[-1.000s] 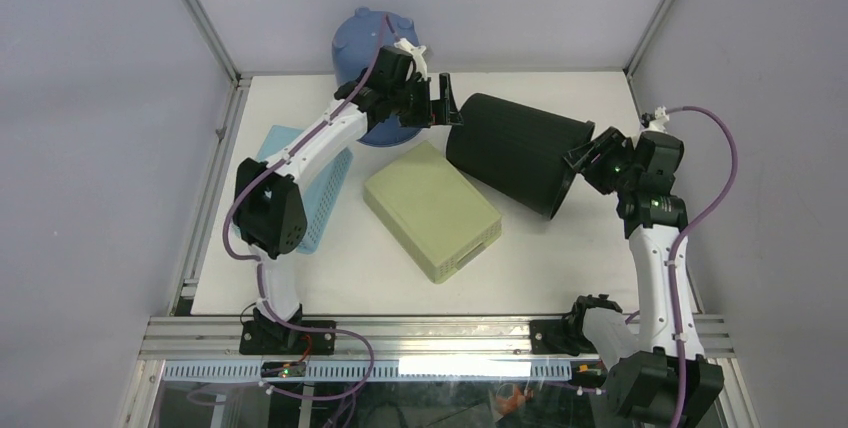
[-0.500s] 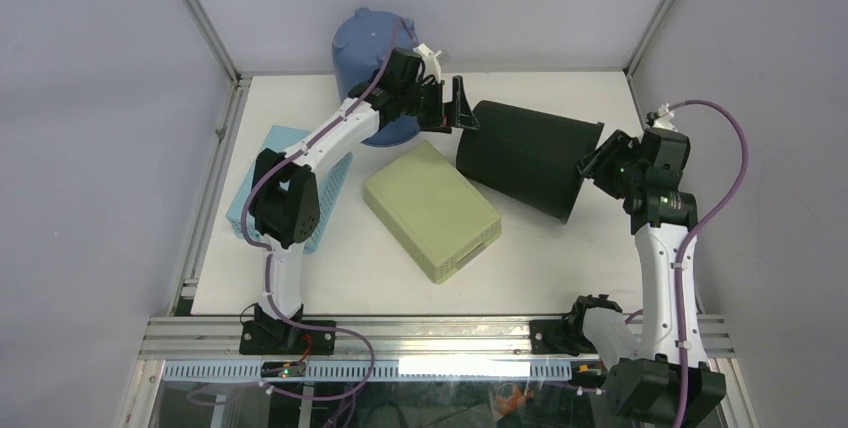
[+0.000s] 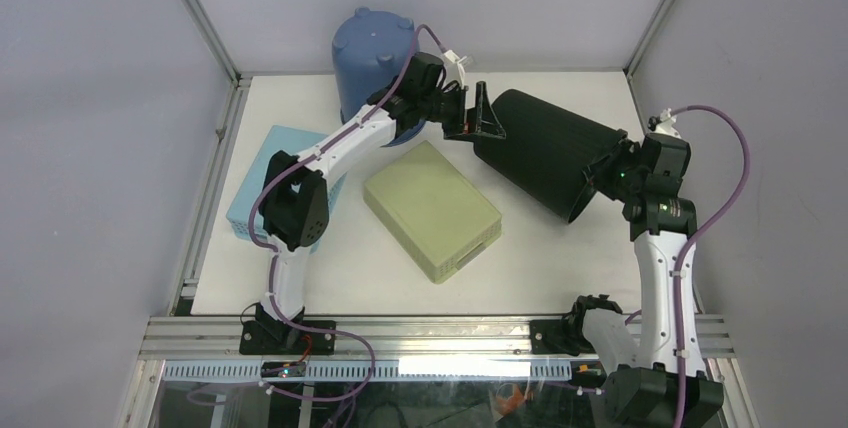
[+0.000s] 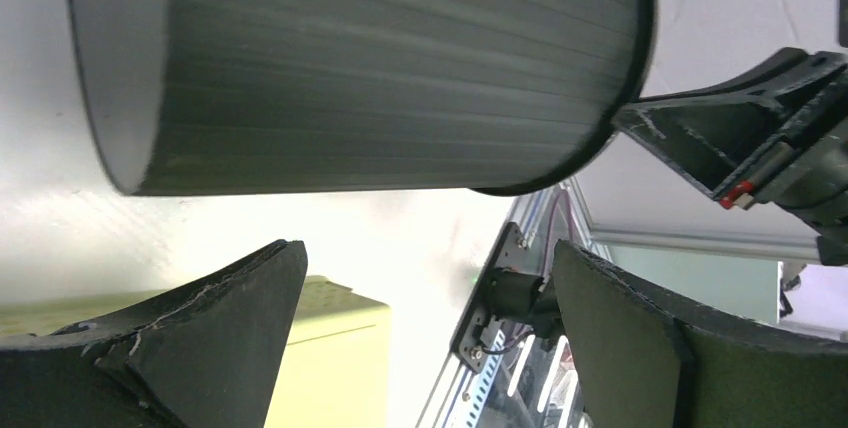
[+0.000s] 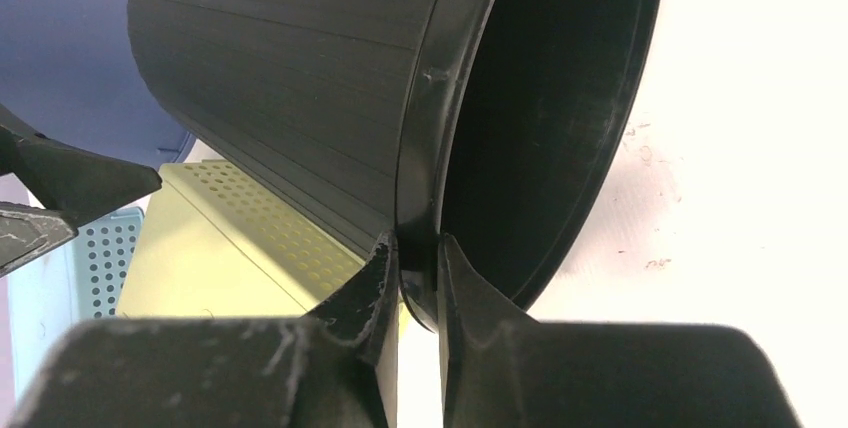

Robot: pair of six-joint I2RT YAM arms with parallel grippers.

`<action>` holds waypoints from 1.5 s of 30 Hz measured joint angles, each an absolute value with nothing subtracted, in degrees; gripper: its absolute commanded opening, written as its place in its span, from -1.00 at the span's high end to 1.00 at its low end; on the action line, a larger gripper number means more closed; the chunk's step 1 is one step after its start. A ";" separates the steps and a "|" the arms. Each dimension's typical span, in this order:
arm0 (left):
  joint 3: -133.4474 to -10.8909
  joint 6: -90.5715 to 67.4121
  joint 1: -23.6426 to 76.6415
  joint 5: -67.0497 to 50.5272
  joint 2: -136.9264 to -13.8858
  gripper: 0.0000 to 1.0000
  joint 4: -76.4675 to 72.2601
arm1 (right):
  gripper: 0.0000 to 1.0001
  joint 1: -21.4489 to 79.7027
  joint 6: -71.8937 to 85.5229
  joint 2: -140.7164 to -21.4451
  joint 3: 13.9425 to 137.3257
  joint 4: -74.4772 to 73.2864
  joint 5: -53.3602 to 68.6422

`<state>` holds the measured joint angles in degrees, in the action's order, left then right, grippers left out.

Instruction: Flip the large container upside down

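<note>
The large container is a black ribbed bin held tilted on its side at the back right of the table, its closed base to the left and its mouth to the right. My right gripper is shut on its rim, one finger inside and one outside. My left gripper is open and empty next to the bin's base; in the left wrist view the bin lies above the spread fingers, apart from them.
A pale yellow-green perforated box lies mid-table, just left of the bin. A blue upturned bucket stands at the back. A light blue perforated basket lies at the left. The enclosure walls close in on both sides.
The right gripper has closed on the bin's rim, and the bin has shifted a little rightward. The left gripper has followed to the right, staying open beside the bin's base.
</note>
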<state>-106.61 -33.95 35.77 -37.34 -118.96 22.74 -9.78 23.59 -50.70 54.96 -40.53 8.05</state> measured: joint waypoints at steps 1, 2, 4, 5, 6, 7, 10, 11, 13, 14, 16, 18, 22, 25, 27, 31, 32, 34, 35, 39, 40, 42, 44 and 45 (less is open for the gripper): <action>-106.76 -34.24 36.07 -37.71 -118.96 -0.98 22.28 | 1.00 -9.78 23.92 -50.41 54.54 -40.16 8.36; -106.83 -34.65 36.40 -38.02 -118.96 -0.98 21.71 | 1.00 -9.78 24.16 -50.22 54.26 -39.99 8.58; -107.22 -35.38 36.82 -38.24 -118.96 -0.98 21.21 | 1.00 -9.78 24.62 -49.84 53.63 -39.38 9.37; -107.55 -35.64 36.82 -38.33 -118.96 -0.98 21.12 | 1.00 -9.78 24.97 -49.80 53.36 -39.09 9.87; -107.85 -35.75 36.84 -38.48 -118.96 -0.98 20.91 | 1.00 -9.78 25.19 -49.82 53.23 -38.92 10.17; -108.22 -35.79 36.95 -38.48 -118.96 -0.98 20.86 | 1.00 -9.78 25.43 -49.84 53.08 -38.61 10.52; -109.03 -35.51 37.08 -36.99 -118.93 -0.98 20.51 | 1.00 -9.78 25.67 -49.82 52.90 -38.37 11.44; -109.25 -35.22 37.08 -35.57 -118.93 -0.98 20.64 | 1.00 -9.78 25.65 -49.78 52.77 -38.33 11.84; -109.60 -34.59 36.99 -32.75 -118.93 -0.98 21.47 | 1.00 -9.78 25.56 -49.54 52.53 -38.35 12.78; -109.82 -34.09 36.82 -31.35 -118.91 -0.98 22.04 | 1.00 -9.78 25.39 -49.32 52.34 -38.30 13.30; -109.97 -33.43 36.25 -29.41 -118.91 -0.98 22.81 | 1.00 -9.78 25.04 -48.58 51.62 -38.22 14.61; -110.00 -33.15 35.53 -28.23 -118.91 -0.97 23.38 | 1.00 -9.78 24.62 -47.77 50.83 -38.17 16.14; -110.00 -32.40 33.43 -26.98 -118.91 -0.98 24.60 | 1.00 -9.78 24.25 -46.96 49.60 -37.93 20.10; -110.10 -31.70 31.90 -26.81 -118.91 -0.98 25.30 | 1.00 -9.78 24.40 -46.98 48.23 -36.14 23.90; -110.30 -30.98 31.18 -26.83 -118.93 -0.98 25.61 | 1.00 -9.78 24.56 -47.22 47.29 -35.18 26.70; -112.97 -29.98 30.52 -27.31 -120.09 -0.98 25.98 | 1.00 -9.78 24.51 -48.53 46.96 -33.98 30.63; -114.06 -29.69 30.52 -27.51 -120.81 -0.98 25.98 | 1.00 -9.78 24.47 -48.90 46.96 -33.71 31.29; -115.98 -28.97 30.50 -28.23 -122.48 -0.98 25.87 | 1.00 -9.78 24.29 -49.45 46.96 -33.54 32.56; -116.88 -28.73 30.26 -28.84 -123.46 -0.98 25.85 | 1.00 -9.78 24.25 -49.60 46.96 -33.52 33.08; -119.61 -27.53 30.26 -31.44 -127.48 -0.98 25.93 | 1.00 -9.78 23.79 -49.84 46.96 -33.58 34.94; -119.81 -27.38 30.26 -31.94 -128.22 -0.98 25.96 | 1.00 -9.78 23.66 -49.89 46.96 -33.71 35.35; -119.87 -27.03 30.22 -32.91 -129.43 -0.98 26.17 | 1.00 -9.78 23.44 -49.89 46.96 -33.91 36.10; -119.96 -26.46 29.93 -33.87 -130.30 -0.98 26.52 | 1.00 -9.78 23.16 -49.89 46.96 -34.33 36.91; -119.96 -26.06 29.91 -34.63 -130.63 -0.98 26.65 | 1.00 -9.78 22.92 -49.89 46.96 -34.54 37.28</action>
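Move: The right fingers hold the rim of the large dark container, which lies on its side; its middle is about 10 cm left, 7 cm ahead and 9 cm below them. From the open left hand, that middle lies some 11 cm right, 2 cm back and 11 cm lower. The upside-down yellow box is roughly 10 cm left, 10 cm back and 18 cm below the left hand, the blue container about 22 cm left, 14 cm ahead and 6 cm lower. Leftward and a little back, the right hand carries the pinched rim about 8 cm towards the yellow box, turning counter-clockwise some 25 degrees and rolling its left side up. The left hand, fingers staying wide open, rises slightly, then swings forward and left, and finally sinks with a small return to the right, ending about 8 cm farther forward by the container's closed end; no touch there can be seen. ##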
